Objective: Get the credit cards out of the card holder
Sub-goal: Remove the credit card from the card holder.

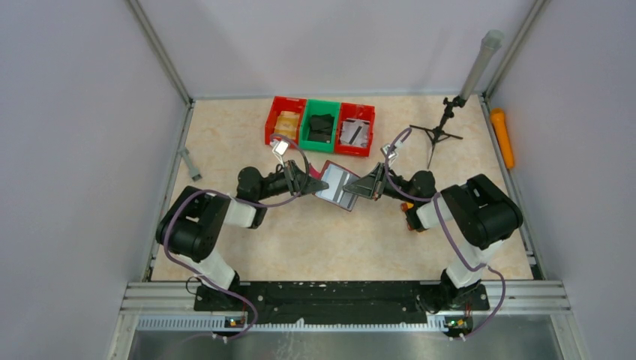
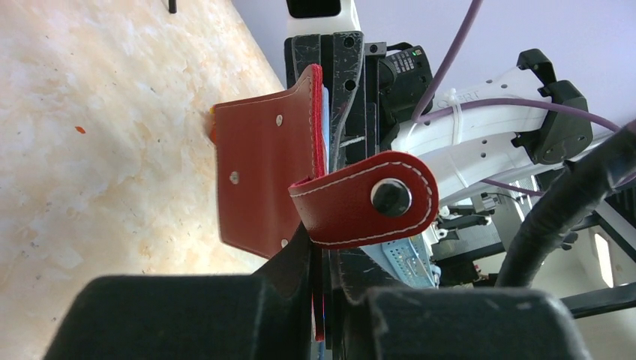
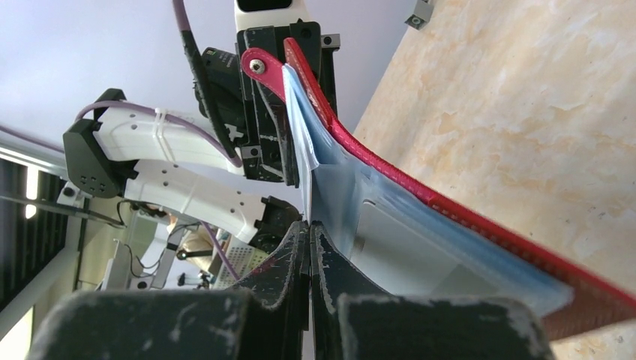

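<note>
The dark red card holder (image 1: 337, 186) hangs open above the table's middle, held between both grippers. My left gripper (image 1: 319, 182) is shut on its red cover (image 2: 262, 172). The cover edge runs down between the left fingers (image 2: 285, 300), and the snap strap (image 2: 367, 199) curls over beside them. My right gripper (image 3: 310, 234) is pressed shut on the thin edge of a silvery-blue sleeve (image 3: 337, 187) at the holder's right side (image 1: 365, 186). A pale grey credit card (image 3: 420, 255) shows inside the sleeves. The red cover (image 3: 465, 217) lies behind them.
Two red bins (image 1: 285, 120) (image 1: 355, 129) and a green bin (image 1: 321, 126) stand in a row at the back. A small black tripod (image 1: 439, 135) and an orange cylinder (image 1: 502, 139) are at the back right. A small orange object (image 1: 411, 217) lies by the right arm.
</note>
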Tool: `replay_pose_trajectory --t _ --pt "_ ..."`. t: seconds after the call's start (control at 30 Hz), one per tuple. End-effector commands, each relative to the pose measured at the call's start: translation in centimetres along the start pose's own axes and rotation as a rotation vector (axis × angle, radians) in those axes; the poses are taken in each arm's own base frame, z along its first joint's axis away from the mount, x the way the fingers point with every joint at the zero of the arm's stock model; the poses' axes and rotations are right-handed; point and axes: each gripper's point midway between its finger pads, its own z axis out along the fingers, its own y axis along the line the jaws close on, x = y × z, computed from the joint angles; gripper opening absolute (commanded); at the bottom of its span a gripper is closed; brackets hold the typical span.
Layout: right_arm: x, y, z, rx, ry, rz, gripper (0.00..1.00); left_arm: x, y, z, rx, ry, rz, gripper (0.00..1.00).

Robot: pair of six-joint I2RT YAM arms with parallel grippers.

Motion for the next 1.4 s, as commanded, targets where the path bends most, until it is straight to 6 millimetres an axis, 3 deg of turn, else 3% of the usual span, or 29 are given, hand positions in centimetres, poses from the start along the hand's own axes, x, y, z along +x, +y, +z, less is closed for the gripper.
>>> replay_pose_trajectory --t 0.0,0.13,0.5,0.67,0.77,0.87,1.0,1.37 --pt "-1.0 2.0 0.1 -0.088 -0.030 -0.103 0.00 -1.1 -1.9 0.3 0.045 -0.021 0.103 0.07" --pt "-1.3 1.6 -0.2 -0.081 -0.044 -0.087 0.00 -1.3 -1.9 0.0 0.048 -0.031 0.101 0.00" --pt "-1.6 0.8 -0.7 -0.054 -0.060 -0.081 0.00 -1.7 -1.9 -0.5 0.049 -0.049 0.096 0.00" --pt "-1.6 0.8 -0.7 -0.054 -0.063 -0.081 0.00 -1.7 -1.8 -0.5 0.048 -0.050 0.090 0.11" --pt "-1.7 0.9 -0.7 -0.059 -0.062 -0.082 0.00 -1.7 -1.8 -0.4 0.051 -0.049 0.087 0.01" --pt "-1.6 1.0 -0.6 -0.062 -0.061 -0.084 0.18 -1.7 -1.8 -0.4 0.059 -0.049 0.081 0.00" --pt "-1.0 1.0 -0.1 -0.066 -0.043 -0.085 0.31 -1.5 -2.1 -0.1 0.092 -0.039 0.068 0.00" --pt "-0.1 2.3 0.7 -0.117 -0.002 -0.103 0.33 -1.1 -1.1 0.4 0.037 -0.020 0.069 0.01"
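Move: The right hand's shut fingertips are at the upper edge of the clear sleeves. The credit card lies in its pocket some 2 cm to their left, about 1 cm ahead and 1 cm lower. Of the neighbours, the right-hand red box stands about 15 cm ahead and 3 cm to the right, the green box 16 cm ahead and 7 cm left, both some 15 cm below. From the left hand, gripping the holder by its strap end, the card is 4 cm right, level ahead and 1 cm lower. Still pinching the sleeve edge, the right fingers first draw about 1 cm forward and right, against the left hand's hold. They then open about a third and go some 1.5 cm back and left, sinking slightly, to straddle the edge. The left hand keeps its grip on the holder, easing 1 cm forward-left and then mostly back. ##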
